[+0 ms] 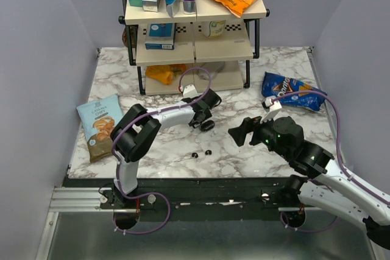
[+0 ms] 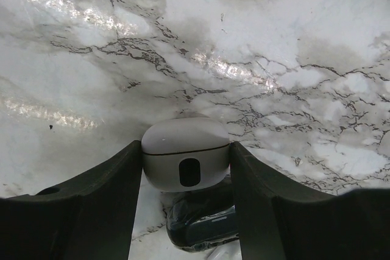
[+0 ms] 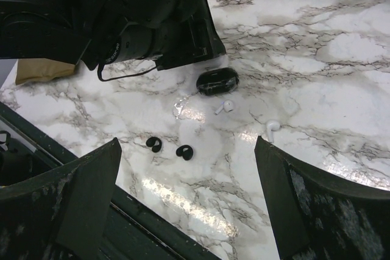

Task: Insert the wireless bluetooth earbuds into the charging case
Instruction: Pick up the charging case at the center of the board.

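Observation:
Two black wireless earbuds (image 3: 154,144) (image 3: 184,151) lie side by side on the marble near the front edge; the top view also shows this pair of earbuds (image 1: 195,154) (image 1: 208,151). The black charging case (image 3: 217,81) rests farther back, just in front of my left gripper (image 1: 201,117). In the left wrist view my left gripper (image 2: 186,147) is shut on a pale grey oval case (image 2: 186,159), both fingers against its sides. The charging case (image 2: 201,223) lies just beneath it. My right gripper (image 3: 187,168) hovers open above the earbuds, holding nothing.
Two white stemmed earbuds (image 3: 224,106) (image 3: 271,129) lie right of the black case. A shelf rack (image 1: 195,47) of snacks stands at the back. A chips bag (image 1: 99,123) lies at the left, a blue bag (image 1: 292,92) at the right. The dark front rail (image 3: 158,217) runs below.

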`<state>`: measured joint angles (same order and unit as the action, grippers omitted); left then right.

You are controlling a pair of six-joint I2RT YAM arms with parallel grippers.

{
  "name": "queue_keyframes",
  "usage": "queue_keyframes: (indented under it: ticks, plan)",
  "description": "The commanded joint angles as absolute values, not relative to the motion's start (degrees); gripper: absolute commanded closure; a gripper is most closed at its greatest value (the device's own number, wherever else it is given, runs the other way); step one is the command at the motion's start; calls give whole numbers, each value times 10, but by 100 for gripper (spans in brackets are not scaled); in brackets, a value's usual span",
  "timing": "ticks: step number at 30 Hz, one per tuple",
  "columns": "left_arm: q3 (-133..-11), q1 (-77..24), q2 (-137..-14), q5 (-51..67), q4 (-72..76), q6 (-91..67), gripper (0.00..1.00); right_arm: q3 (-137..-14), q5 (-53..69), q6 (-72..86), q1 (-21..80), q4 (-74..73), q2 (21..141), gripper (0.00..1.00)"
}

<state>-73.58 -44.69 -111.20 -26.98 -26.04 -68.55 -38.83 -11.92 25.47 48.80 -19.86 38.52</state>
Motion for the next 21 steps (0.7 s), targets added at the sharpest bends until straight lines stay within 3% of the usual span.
queue_keyframes:
  ticks: [1,2,4,11,21]
  plan:
    - [-690,-444,-1116,-233,-237,-680,77,-383,-122,251,490,-207,375,0]
    - [-685,-443,-1110,-232,-229,-668,90,-385,-122,252,490,-207,373,0]
    - [-672,-442,-1090,-224,-200,-645,99,-388,-124,251,489,-212,368,0]
    - [-643,-438,-975,-207,-139,-498,100,-429,-143,241,489,-236,362,0]
    - [-468,-460,-661,-88,36,-282,100,-510,-122,199,489,-246,439,1]
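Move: The white charging case is already between the left hand's fingers, down at the table. The black case lies about 3 cm back and 3 cm to the right of it; a loose white earbud sits some 6 cm back and 5 cm right. The pair of black earbuds lies roughly 13 cm back and 1 cm right. From the right hand, the white charging case is some 14 cm ahead, 15 cm to its left and 19 cm below. Upwards, slowly at first and then fast, the left hand carries the white charging case about 15 cm off the table, drawing back a few centimetres and keeping its pinch on both ends. As it climbs, the wrist swings some 25 degrees clockwise and the fingers tip up towards level. The empty right hand, fingers still wide open, also rises about 5 cm. ##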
